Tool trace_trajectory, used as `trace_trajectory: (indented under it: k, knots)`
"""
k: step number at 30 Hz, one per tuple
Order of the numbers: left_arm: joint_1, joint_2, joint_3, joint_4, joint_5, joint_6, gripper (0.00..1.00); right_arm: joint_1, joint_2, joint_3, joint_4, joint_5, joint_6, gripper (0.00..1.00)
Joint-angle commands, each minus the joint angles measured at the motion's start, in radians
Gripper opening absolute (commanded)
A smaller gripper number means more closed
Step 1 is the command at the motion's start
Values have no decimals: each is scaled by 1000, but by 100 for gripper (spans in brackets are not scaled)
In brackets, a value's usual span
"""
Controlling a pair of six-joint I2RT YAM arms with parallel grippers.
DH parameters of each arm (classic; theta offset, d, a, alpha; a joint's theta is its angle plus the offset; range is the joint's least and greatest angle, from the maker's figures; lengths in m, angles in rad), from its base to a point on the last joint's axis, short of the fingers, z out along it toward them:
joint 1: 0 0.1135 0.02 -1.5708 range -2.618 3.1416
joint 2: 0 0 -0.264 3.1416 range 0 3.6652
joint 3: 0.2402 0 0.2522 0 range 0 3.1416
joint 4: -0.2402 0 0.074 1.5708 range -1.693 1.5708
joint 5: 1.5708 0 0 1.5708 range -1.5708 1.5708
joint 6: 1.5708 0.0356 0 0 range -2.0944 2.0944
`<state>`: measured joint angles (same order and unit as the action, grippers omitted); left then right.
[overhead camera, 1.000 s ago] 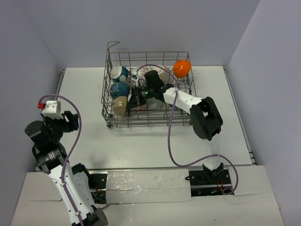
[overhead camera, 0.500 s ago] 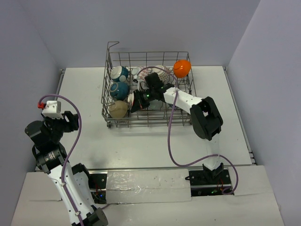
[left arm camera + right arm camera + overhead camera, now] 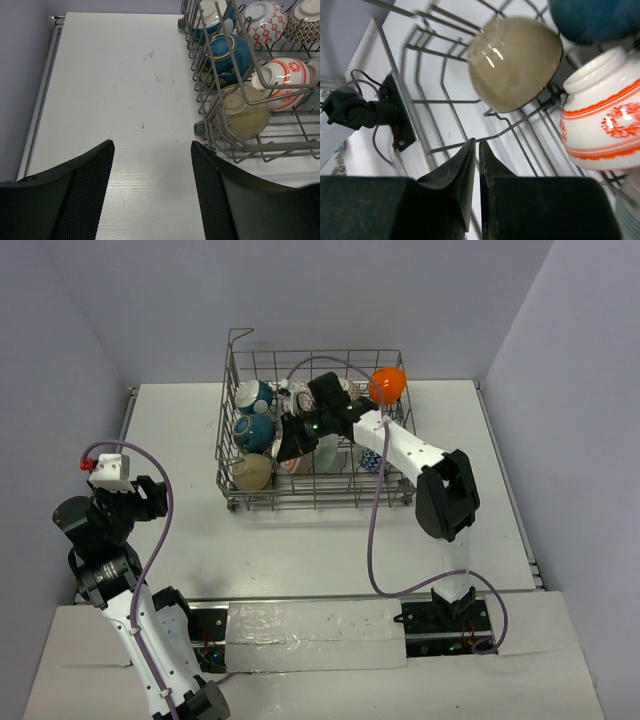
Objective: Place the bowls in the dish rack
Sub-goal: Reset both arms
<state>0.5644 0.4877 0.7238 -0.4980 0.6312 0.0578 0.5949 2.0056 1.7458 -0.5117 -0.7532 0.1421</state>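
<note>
The dish rack (image 3: 300,502) stands at the table's far middle with several bowls in it. Along its left side sit a teal bowl (image 3: 253,395), a blue bowl (image 3: 253,428) and a tan bowl (image 3: 252,471). An orange bowl (image 3: 387,384) rests at the far right corner. My right gripper (image 3: 476,142) hovers inside the rack just right of the tan bowl (image 3: 515,62), beside a white bowl with orange pattern (image 3: 602,130). Its jaws are parted by a crack, with nothing between them. My left gripper (image 3: 150,150) is open over bare table, left of the rack (image 3: 240,145).
More patterned bowls (image 3: 265,20) lean along the rack's far row. A raised wire loop (image 3: 240,335) stands at the rack's far left corner. The table's left edge rail (image 3: 40,100) runs beside my left gripper. Purple cables trail from both arms.
The right gripper has lifted a little and its jaws have parted slightly. The tan bowl has settled into the rack's near left corner. The left arm has not moved.
</note>
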Motion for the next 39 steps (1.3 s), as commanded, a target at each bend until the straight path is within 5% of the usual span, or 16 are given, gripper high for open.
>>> trace_trajectory:
  k: [1,6,7,9,18,35,39]
  knots:
    - [8,-3,-6,19,19,-4,69,-7,-146,142,-123,83,-131,17]
    - [8,-6,-4,19,22,-6,69,-9,-246,169,-197,300,-257,26]
    - [8,-8,-4,18,25,-4,69,-15,-302,149,-191,357,-274,34]
    - [8,-6,-4,16,31,-1,69,-23,-403,69,-150,420,-271,46]
    - [6,-12,0,16,47,0,69,-78,-812,-338,53,793,-384,73]
    - [6,17,2,26,67,-10,68,-331,-1312,-902,102,753,-400,85]
    - [8,8,0,32,64,-18,68,-461,-1367,-947,143,585,-353,91]
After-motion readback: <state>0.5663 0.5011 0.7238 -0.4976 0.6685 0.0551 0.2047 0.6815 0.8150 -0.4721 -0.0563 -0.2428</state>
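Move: Outside the rack's near right corner is where the empty right hand is headed; that corner lies about 29 cm to its right, 6 cm back and 7 cm lower. The tan bowl sits roughly 9 cm to the hand's left and 2 cm ahead, the red-white bowl 6 cm straight ahead, the blue-white bowl 21 cm right and 4 cm ahead, all some 8 cm below. From the left hand, the corner is around 61 cm right, 5 cm ahead and 14 cm below. Rising clear of the bowls, the right hand climbs about 18 cm while swinging right over the rack, then sinks some 11 cm and draws back a little to a spot just outside the near right corner, roughly 33 cm right of its start. The wrist turns clockwise until the fingers point mostly forward, and the nearly shut fingers spread wide. ##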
